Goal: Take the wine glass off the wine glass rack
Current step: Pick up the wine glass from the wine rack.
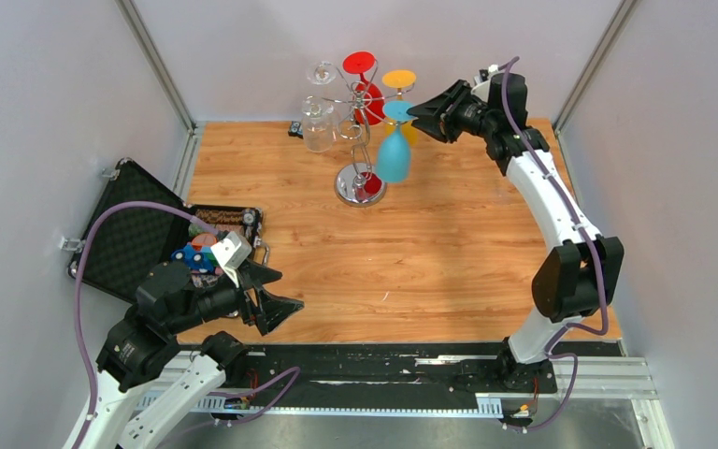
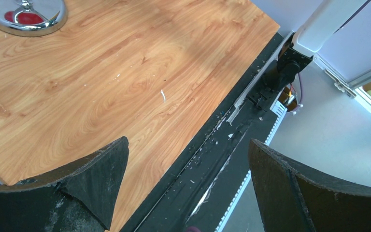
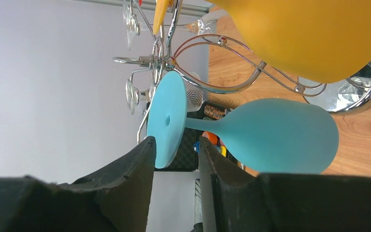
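The chrome wine glass rack [image 1: 359, 185] stands at the back of the wooden table, and its wire arms [image 3: 232, 88] also show in the right wrist view. A blue wine glass [image 1: 394, 154] hangs upside down from it, its bowl [image 3: 280, 135] pointing away from the foot. My right gripper [image 1: 418, 112] is at the top of the rack with its jaws [image 3: 176, 145] narrowed around the rim of the blue foot. One finger [image 3: 135, 169] touches the foot, while a gap remains at the other. My left gripper [image 1: 283, 297] stands wide open and empty near the table's front edge.
Red [image 1: 366, 94], yellow [image 1: 399, 84] and clear [image 1: 318, 122] glasses hang on the same rack; the yellow bowl [image 3: 314, 34] sits close above the blue glass. An open black case [image 1: 140, 238] with small items lies at the left. The rack's mirrored base [image 2: 26, 19] is seen from the left wrist.
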`<state>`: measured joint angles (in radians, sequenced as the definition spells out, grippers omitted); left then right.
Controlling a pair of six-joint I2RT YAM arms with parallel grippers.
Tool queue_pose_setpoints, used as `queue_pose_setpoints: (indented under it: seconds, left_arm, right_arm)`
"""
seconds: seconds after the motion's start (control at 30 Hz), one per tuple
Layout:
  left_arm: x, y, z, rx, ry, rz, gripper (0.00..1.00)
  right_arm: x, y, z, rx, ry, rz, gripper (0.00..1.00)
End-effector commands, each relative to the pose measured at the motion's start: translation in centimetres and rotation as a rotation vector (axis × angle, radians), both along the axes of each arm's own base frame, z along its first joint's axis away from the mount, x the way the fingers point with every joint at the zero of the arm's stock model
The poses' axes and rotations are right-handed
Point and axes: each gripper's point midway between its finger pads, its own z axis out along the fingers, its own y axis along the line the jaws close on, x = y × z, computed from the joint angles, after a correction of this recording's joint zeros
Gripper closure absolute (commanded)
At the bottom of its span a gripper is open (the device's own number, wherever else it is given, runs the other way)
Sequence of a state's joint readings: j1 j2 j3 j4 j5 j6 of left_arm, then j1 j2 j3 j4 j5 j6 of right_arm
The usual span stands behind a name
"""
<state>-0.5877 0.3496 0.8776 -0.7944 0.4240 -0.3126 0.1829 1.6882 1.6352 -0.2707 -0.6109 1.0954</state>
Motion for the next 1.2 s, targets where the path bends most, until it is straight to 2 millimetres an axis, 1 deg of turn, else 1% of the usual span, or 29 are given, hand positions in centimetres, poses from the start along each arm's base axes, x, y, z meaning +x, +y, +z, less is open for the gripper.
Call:
queue_pose_setpoints:
  seconds: [0.0, 0.13, 0.33, 0.67, 0.73, 1.17]
  left_arm:
    - [0.1, -0.1, 0.4, -0.017, -0.014, 0.004, 0.0]
    - [0.1, -0.1, 0.4, -0.016, -0.014, 0.004, 0.0]
    - [0.1, -0.1, 0.4, -0.016, -0.013, 0.003, 0.0]
    - [0.2, -0.1, 0.4, -0.015, -0.013, 0.004, 0.0]
    - [0.1, -0.1, 0.4, -0.015, -0.012, 0.003, 0.0]
    - [0.1, -0.1, 0.4, -0.018, -0.014, 0.003, 0.0]
  right_arm:
    - [0.8, 0.4, 2.3, 0.038, -0.057, -0.007, 0.65]
    - [1.0, 0.4, 2.6, 0.043, -0.063, -0.011, 0.7]
    - [1.1, 0.5, 3.1, 0.048, -0.074, -0.01, 0.8]
    - [0.8, 0.5, 4.0, 0.055, -0.096, -0.007, 0.95]
    - [0.7, 0.5, 4.2, 0.057, -0.099, -0.006, 1.0]
    - [-0.6, 0.4, 5.9, 0.092, -0.121, -0.002, 1.0]
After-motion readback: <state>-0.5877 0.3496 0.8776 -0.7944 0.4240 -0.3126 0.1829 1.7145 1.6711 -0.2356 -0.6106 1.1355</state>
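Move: The blue wine glass hangs upside down on the rack; its foot's middle is about 2 cm ahead and 4 cm left of the right hand, level with it, the near rim between the open fingers. The yellow glass's foot is some 9 cm straight beyond the blue foot. The rack's post top lies roughly 6 cm ahead and 12 cm left of the right hand. From the left hand, the blue foot is about 38 cm ahead, 25 cm right and 5 cm higher. Easing forward about 1 cm and dipping slightly, the right hand brings its part-open fingers farther over the near rim of the blue glass's foot, one finger above and one below. It then rises about 1.5 cm from the dip while the fingers close right down, pinching the rim; the wrist hardly turns. ##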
